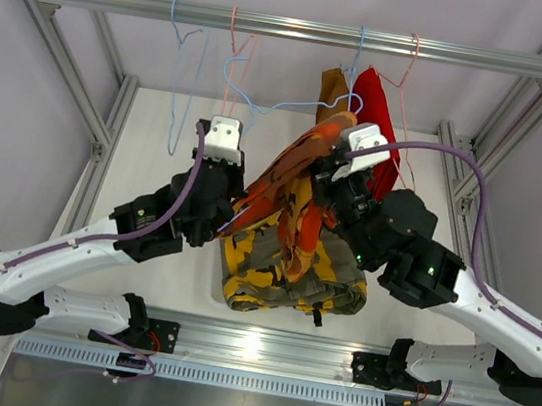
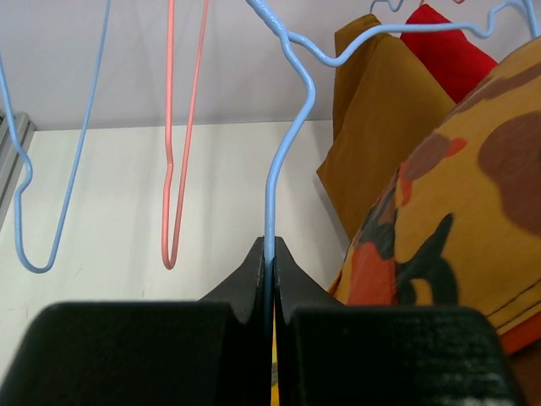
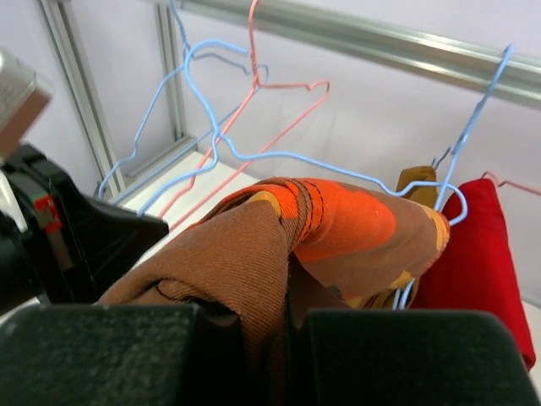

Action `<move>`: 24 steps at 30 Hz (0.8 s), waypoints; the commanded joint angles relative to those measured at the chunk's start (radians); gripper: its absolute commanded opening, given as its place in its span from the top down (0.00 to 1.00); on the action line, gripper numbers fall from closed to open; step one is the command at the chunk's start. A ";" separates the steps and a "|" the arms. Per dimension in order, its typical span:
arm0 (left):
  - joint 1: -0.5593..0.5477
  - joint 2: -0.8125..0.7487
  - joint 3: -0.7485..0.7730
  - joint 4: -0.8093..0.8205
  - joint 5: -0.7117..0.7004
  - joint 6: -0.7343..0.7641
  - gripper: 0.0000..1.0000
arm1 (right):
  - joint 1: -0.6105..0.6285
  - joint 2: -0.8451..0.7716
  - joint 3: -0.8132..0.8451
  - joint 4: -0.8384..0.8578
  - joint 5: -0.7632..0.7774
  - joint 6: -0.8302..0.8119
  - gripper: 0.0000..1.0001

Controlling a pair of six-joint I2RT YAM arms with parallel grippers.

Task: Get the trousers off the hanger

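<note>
The orange-red patterned trousers [image 1: 289, 180] drape over a blue hanger [image 1: 264, 109] between my two arms. My right gripper [image 1: 322, 175] is shut on a bunched fold of these trousers [image 3: 338, 228], the cloth filling the space between the jaws [image 3: 287, 326]. My left gripper [image 2: 272, 254] is shut on the thin blue hanger wire [image 2: 283, 161], which rises straight from the fingertips. In the left wrist view the patterned trousers [image 2: 456, 194] hang just right of the jaws. Brown trousers [image 1: 333, 86] and red trousers [image 1: 372, 96] hang on the rail behind. Camouflage trousers [image 1: 292, 272] lie on the table below.
An aluminium rail [image 1: 295, 30] crosses the back, carrying an empty blue hanger [image 1: 179, 79] and an empty pink hanger [image 1: 237, 47]. Frame posts stand at both sides [image 1: 101, 119]. The left arm's black body [image 3: 68, 245] sits close to the right gripper's left side.
</note>
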 commanded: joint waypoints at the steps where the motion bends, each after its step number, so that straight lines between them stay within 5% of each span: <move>1: 0.002 0.004 -0.010 0.012 0.050 0.006 0.99 | -0.013 -0.016 0.140 0.136 -0.025 -0.010 1.00; 24: -0.084 0.176 -0.028 0.077 -0.019 0.147 0.99 | -0.016 0.052 0.484 -0.090 -0.062 -0.012 1.00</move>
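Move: The orange-brown trousers are already pinched in the right hand; their middle lies about 8 cm right of the left hand, some 3 cm back and roughly level with it. The blue hanger, held by the left hand, has its middle some 8 cm left and 6 cm ahead of the right hand, about level. From the right hand, the brown trousers hang roughly 17 cm straight ahead and 15 lower, the camouflage trousers some 8 cm back, 2 left and 38 below. Upward goes the right hand, about 7.5 cm, fast at first and then easing, keeping its pinch on the orange-brown trousers and hardly shifting sideways. The left hand keeps the blue hanger gripped and carries it right, alongside the trousers, about 5 cm and some 3 cm down, rolling about 10 degrees left side up, so hanger and raised cloth are worked against each other. ##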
